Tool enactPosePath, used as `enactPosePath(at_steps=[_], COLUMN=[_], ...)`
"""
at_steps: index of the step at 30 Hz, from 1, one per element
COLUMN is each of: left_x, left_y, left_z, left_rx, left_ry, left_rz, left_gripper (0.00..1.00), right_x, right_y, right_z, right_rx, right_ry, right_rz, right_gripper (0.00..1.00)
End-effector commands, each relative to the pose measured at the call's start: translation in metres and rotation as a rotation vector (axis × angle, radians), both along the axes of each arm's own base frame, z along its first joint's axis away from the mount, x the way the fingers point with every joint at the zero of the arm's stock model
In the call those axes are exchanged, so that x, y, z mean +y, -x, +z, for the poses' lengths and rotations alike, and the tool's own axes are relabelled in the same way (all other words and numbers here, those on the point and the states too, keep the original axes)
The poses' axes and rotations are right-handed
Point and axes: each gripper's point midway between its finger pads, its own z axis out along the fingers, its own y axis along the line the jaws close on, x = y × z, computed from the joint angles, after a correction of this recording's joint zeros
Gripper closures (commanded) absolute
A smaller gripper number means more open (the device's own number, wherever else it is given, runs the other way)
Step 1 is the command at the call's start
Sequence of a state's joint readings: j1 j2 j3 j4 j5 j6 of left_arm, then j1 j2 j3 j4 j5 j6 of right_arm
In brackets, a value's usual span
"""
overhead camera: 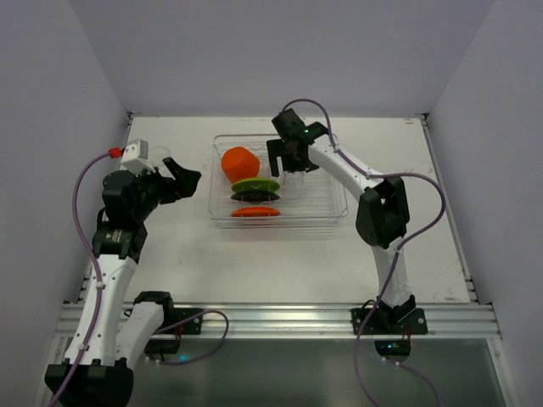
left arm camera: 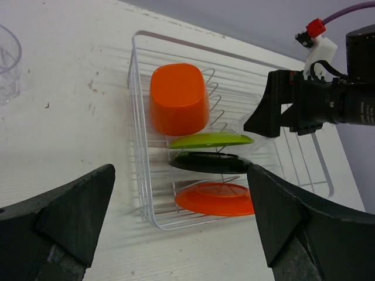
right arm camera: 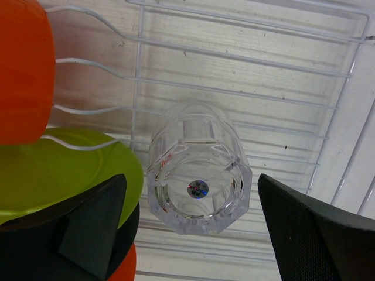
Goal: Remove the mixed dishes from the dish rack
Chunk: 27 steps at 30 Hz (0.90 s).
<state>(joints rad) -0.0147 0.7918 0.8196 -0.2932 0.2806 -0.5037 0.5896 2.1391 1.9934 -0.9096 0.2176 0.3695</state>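
The dish rack (overhead camera: 333,214) sits mid-table. It holds an orange faceted cup (overhead camera: 240,163) on its side and, standing on edge in a row, a lime-green plate (overhead camera: 255,185), a black plate (overhead camera: 254,197) and an orange plate (overhead camera: 254,212). My right gripper (right arm camera: 190,222) hangs open over a clear tumbler (right arm camera: 198,170) in the rack, one finger on each side, not touching it. My left gripper (left arm camera: 181,222) is open and empty, off the rack's left end. A second clear tumbler (left arm camera: 7,64) stands on the table outside the rack.
In the left wrist view the rack's white wire rim (left arm camera: 136,117) faces me, with the right gripper (left arm camera: 275,111) above the far side. White walls close in the table at the back and both sides.
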Motion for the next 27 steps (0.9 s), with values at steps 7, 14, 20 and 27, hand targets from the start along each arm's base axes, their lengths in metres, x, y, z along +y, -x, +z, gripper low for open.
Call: enactPosePath(at_steps=[7,14,20,27], left_x=[-0.001,-0.001,-0.002,-0.002], left_y=[-0.001,-0.001,-0.001,-0.001], left_z=[0.006,0.006,0.004,0.004], left_rx=[-0.046,-0.045,-0.042,-0.042], left_ry=[-0.022,-0.022,-0.022,-0.022], left_rz=[-0.018,-0.018,-0.019,-0.019], left_gripper=[0.0,0.0,0.0,0.0], right_x=[-0.003,-0.001,0.001,-0.001], right_y=[-0.008,-0.008,-0.007,-0.003], right_z=[0.0,-0.004,-0.008,-0.016], right_rx=[-0.009,-0.002,0.008,0.031], right_ry=[-0.027,-0.034,-0.04,-0.03], right_rz=[-0.03,-0.021,-0.014,-0.029], right_gripper=[0.11,0.2,0.28,0.27])
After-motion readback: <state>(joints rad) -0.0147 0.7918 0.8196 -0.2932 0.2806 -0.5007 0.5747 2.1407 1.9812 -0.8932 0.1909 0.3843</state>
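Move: The upside-down clear glass stands in the rack between the right hand's open fingers, its middle roughly 4 cm below the hand point and 2 cm ahead. The green plate is some 10 cm to the hand's left and 1 cm back, the black plate 10 cm left and 4 cm back, and the orange cup 14 cm left and 4 cm ahead. From the left hand the glass lies about 14 cm ahead, 27 cm right and 19 cm lower. The right hand stays almost in place around the raised end of the glass, easing only about half a centimetre forward and to the right, then mostly back, with its fingers slanting down and forward. Its wide-open fingers close by about a quarter of their range, the pads coming in from left and right until they pinch the glass's sides just beside the green plate. ##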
